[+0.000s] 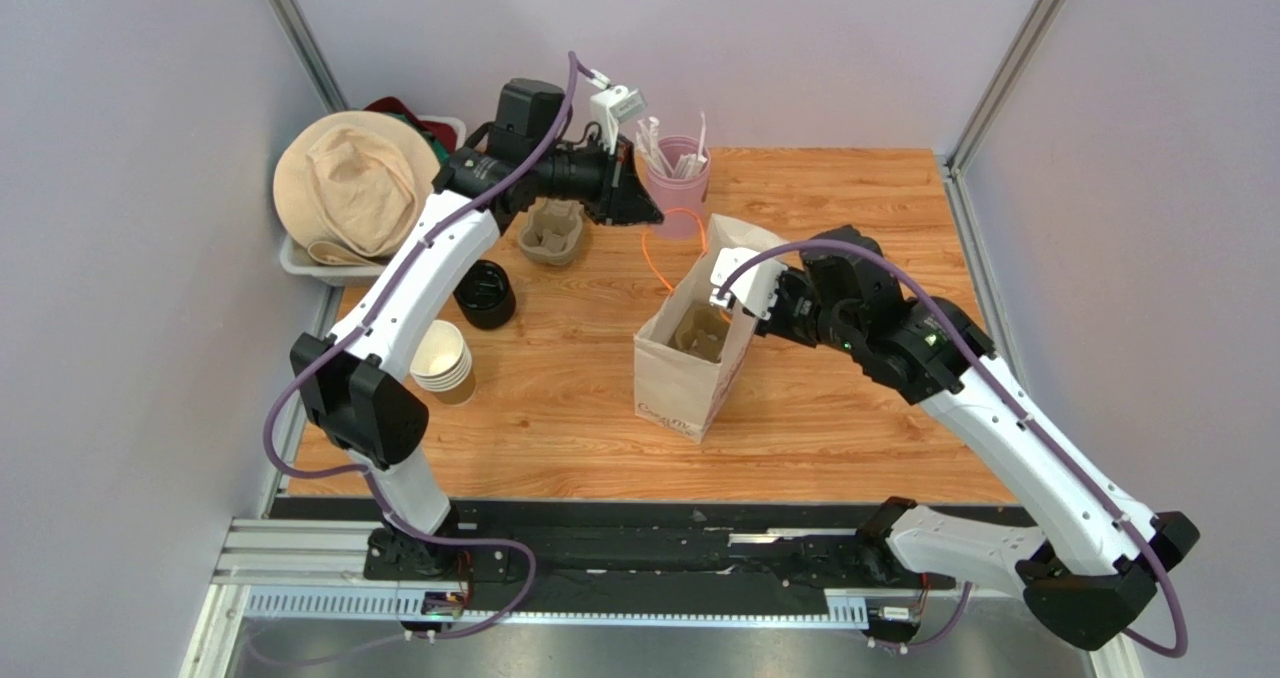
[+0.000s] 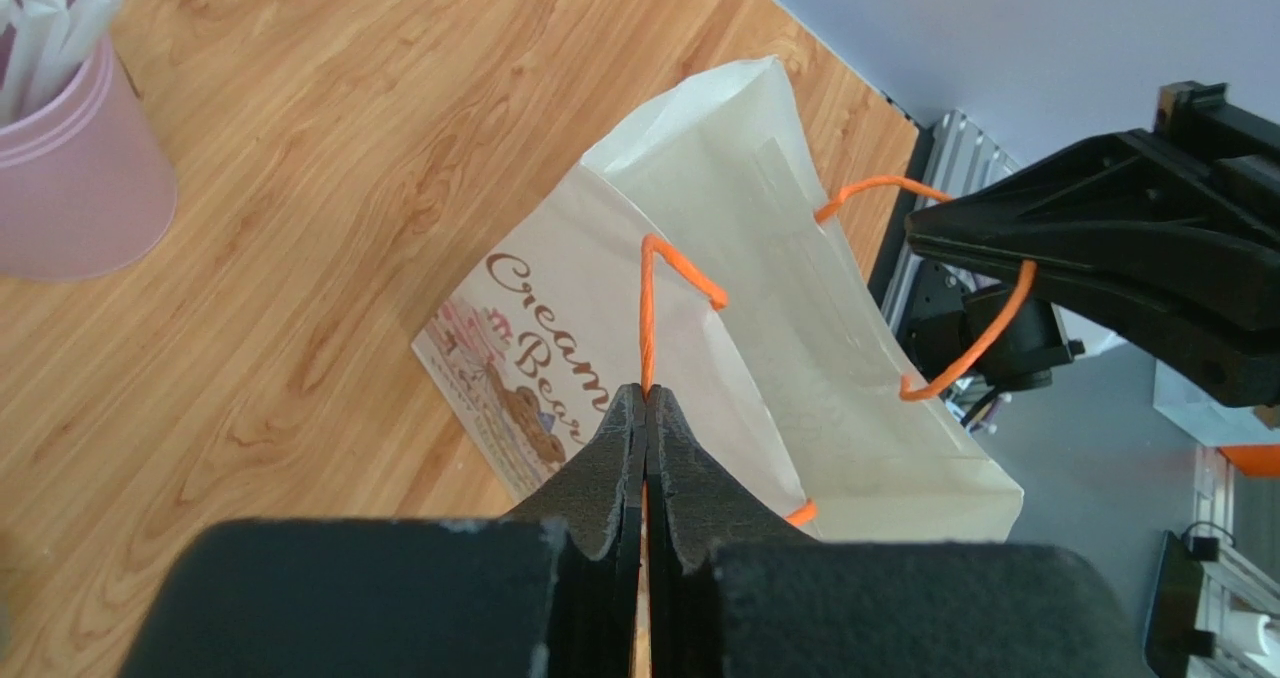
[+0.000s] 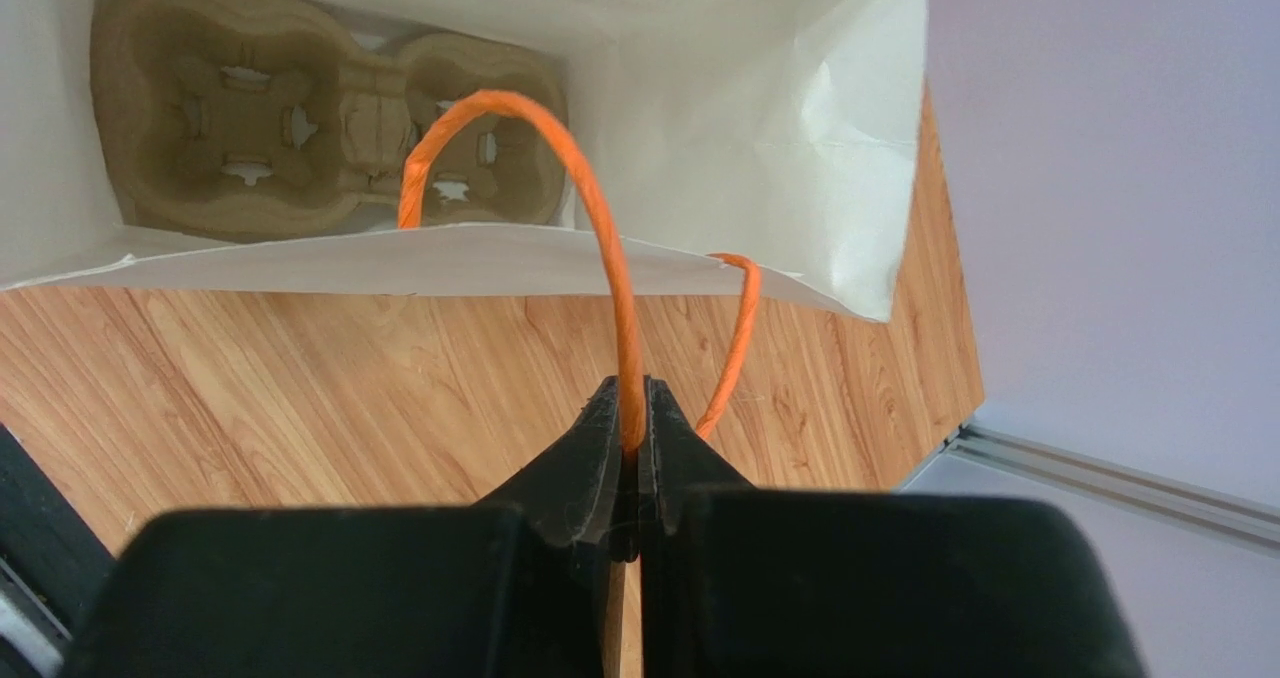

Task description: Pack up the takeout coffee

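A white paper bag (image 1: 684,386) with orange cord handles stands open mid-table. My left gripper (image 1: 646,210) is shut on its far handle (image 2: 646,318), the cord pinched between the fingertips in the left wrist view (image 2: 646,396). My right gripper (image 1: 735,294) is shut on the other handle (image 3: 594,213), clamped at the tips in the right wrist view (image 3: 633,393). A pulp cup carrier (image 3: 301,123) lies on the bag's floor. The takeout coffee is out of view in these frames.
A pink cup of white sticks (image 1: 673,168) stands just behind the left gripper. A second pulp carrier (image 1: 552,233), a black round lid (image 1: 484,296) and a nested stack of paper cups (image 1: 442,360) sit left of the bag. A bin with a beige hat (image 1: 353,183) fills the far left corner.
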Robot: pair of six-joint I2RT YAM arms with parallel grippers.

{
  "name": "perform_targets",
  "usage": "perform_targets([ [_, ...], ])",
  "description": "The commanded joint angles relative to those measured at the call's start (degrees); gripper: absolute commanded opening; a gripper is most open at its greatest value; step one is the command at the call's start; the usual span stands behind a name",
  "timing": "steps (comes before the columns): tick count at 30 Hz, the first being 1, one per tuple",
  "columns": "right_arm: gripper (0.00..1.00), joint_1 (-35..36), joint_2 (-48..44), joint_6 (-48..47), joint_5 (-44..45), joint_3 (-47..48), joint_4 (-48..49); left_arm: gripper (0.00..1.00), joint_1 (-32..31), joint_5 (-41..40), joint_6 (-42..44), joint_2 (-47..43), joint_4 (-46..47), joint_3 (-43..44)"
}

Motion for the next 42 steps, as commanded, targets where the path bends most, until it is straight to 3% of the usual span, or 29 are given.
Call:
perform_targets([
  [1, 0.05, -0.22, -1.68, 1.32, -0.34, 6.15, 2.79, 0.00, -0.08, 0.30, 1.22, -1.21, -0.36, 9.15],
  [6, 0.05, -0.22, -0.72, 2.29, -1.13, 9.32, 2.79, 0.00, -0.08, -0.76, 3.07, 1.25, -2.82, 18.01],
  [11, 0.05, -0.22, -2.46, 2.47, -3.15, 6.52, 1.56, 0.00, -0.08, 0.03, 4.21, 2.75, -4.32, 23.04],
  [23, 0.04, -0.13, -12.83, 1.59, -10.53, -20.36, -2.39, 0.00, -3.95, 2.93, 10.36, 2.66, -6.87, 10.92],
  [31, 0.04, -0.13, -17.32, 0.18, -13.52, -25.65, -7.50, 0.00, -4.92, 4.95, 10.45, 2.84, -7.48, 10.30],
  [37, 0.03, -0.04, -18.29, 0.53, -13.17, -24.53, -5.13, 0.00, -5.27, 5.31, 10.28, 2.75, -7.57, 10.92],
  [42, 0.00, -0.04, -16.28, 2.11, -5.72, -17.58, -1.80, 0.00, -5.27, 3.29, 10.71, 2.49, -8.36, 14.42],
])
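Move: Both grippers already hold an orange handle of the paper bag. The bag's middle is about 5 cm back, 6 cm to the right and 20 cm below the left hand; from the right hand it is some 4 cm ahead, 2 cm left and 15 cm down. From the left hand, the pink straw cup stands roughly 13 cm ahead and 2 cm right, and the loose pulp carrier about 10 cm ahead and 14 cm left, both low on the table. Keep both grippers shut on their orange handles and hoist the bag quickly, left hand up about 12 cm, right only half as much. Then lower the left hand nearly to its old height, easing slightly back and right, while the right pulls its handle down and back towards the base, ending some 10 cm back, 12 cm lower and slightly right, fingers tipped 15 degrees farther down. ##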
